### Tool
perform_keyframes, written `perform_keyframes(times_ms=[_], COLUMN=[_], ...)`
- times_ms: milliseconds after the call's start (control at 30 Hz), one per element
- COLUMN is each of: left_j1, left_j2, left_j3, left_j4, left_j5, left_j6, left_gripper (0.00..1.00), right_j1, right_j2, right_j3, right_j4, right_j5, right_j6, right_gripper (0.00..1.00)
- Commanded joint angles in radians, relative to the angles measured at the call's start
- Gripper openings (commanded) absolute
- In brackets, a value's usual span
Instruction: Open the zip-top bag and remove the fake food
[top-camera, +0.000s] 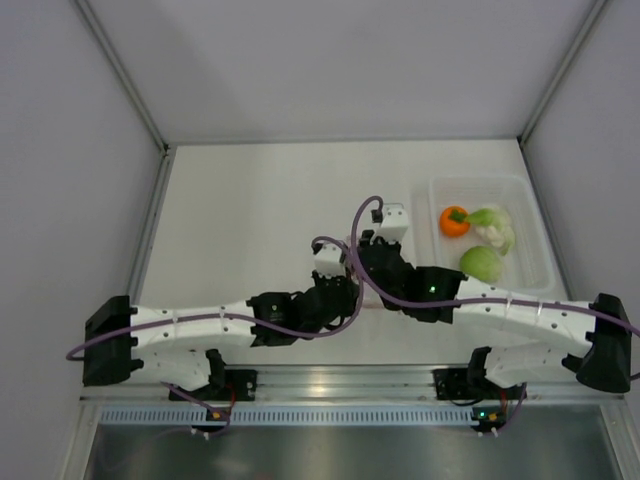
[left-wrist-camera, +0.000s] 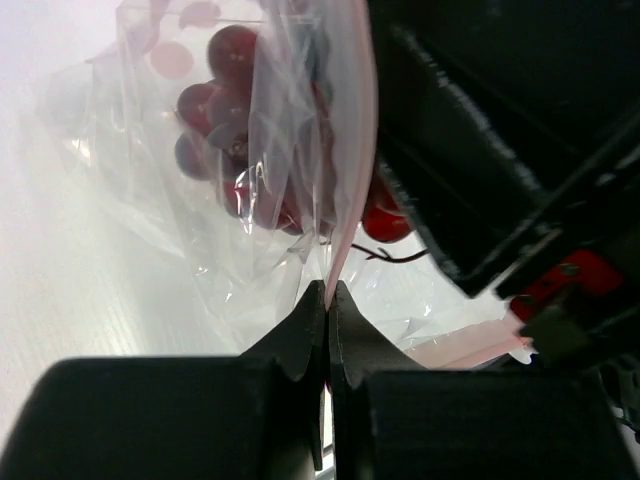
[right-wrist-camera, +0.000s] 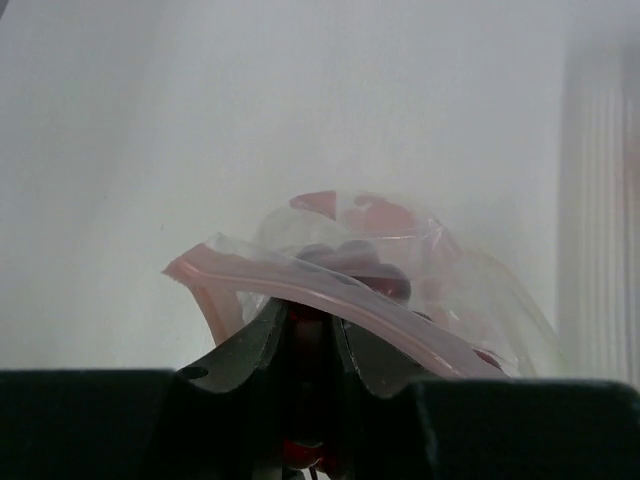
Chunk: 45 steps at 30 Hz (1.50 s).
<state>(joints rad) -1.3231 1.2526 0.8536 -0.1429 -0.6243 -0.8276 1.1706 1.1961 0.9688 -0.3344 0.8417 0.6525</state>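
The zip-top bag (left-wrist-camera: 170, 200) is clear and crinkly, with the dark red grape bunch (left-wrist-camera: 225, 90) inside. My left gripper (left-wrist-camera: 327, 285) is shut on its pink zip strip (left-wrist-camera: 355, 150). In the right wrist view the zip strip (right-wrist-camera: 400, 325) arches over my right gripper (right-wrist-camera: 310, 305), whose fingers sit close together at the bag's mouth with dark red grapes (right-wrist-camera: 350, 255) between and beyond them. In the top view both grippers, left (top-camera: 338, 275) and right (top-camera: 378, 255), meet at mid-table and hide the bag. The orange fruit (top-camera: 454, 221), leafy vegetable (top-camera: 493, 226) and green cabbage (top-camera: 481, 263) lie in the tray.
A rigid clear tray (top-camera: 535, 250) stands at the right of the table. Grey walls enclose the table on three sides. The right gripper's black body (left-wrist-camera: 500, 130) fills the right side of the left wrist view, close to the left fingers.
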Motion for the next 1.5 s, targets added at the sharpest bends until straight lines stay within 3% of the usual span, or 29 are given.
perform_keyframes(times_ms=[0,200,567,933,1267,1467], left_j1=[-0.010,-0.005,0.022,0.048,0.067,0.085], left_j2=[-0.030,-0.042,0.071,0.077,0.085,0.065], left_j3=[-0.040,-0.038,0.042,0.038,0.041,0.013], left_j4=[0.049,-0.038,-0.104,-0.106,-0.104,-0.106], left_j5=[-0.029,-0.176,-0.219,-0.190,-0.157,-0.138], left_j6=[0.002,-0.088,-0.154,-0.179,-0.179,-0.199], left_gripper=[0.00,0.00,0.00,0.00,0.00,0.00], right_j1=[-0.014,-0.011,0.031,0.029,0.023,0.020], right_j2=[-0.019,-0.059,-0.095,-0.205,-0.201,-0.194], right_j3=[0.077,0.054,0.179,0.185,0.287,0.369], right_j4=[-0.023,-0.097,-0.311,-0.282,-0.212,-0.261], right_j5=[0.037,-0.045,-0.039,-0.154,-0.271,-0.244], right_j6=[-0.005,0.010,0.006,-0.051,-0.114,-0.142], right_gripper=[0.00,0.00,0.00,0.00,0.00,0.00])
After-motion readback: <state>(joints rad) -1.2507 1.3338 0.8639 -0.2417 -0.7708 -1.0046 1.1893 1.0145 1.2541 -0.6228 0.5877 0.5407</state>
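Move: The grapes are already in the right fingers, inside the bag, their middle about 2 cm ahead of and 2 cm below the hand point. The bag's middle hangs 2 cm ahead, 2 cm right and 6 cm below. The tray they are bound for lies about 31 cm right, 9 cm ahead and 19 cm lower, its orange 23 cm right and 13 cm ahead. From the left hand, already pinching the bag's rim, the grapes are roughly 8 cm ahead, 4 cm right. Up and somewhat back, the right hand draws the gripped grapes out through the bag's mouth: first easing back and right, then climbing ever faster to about 11 cm higher, turning some 15 degrees counter-clockwise. The left hand keeps its pinch on the rim and shifts about 5 cm forward, left and down, also turning counter-clockwise, then almost stops. ##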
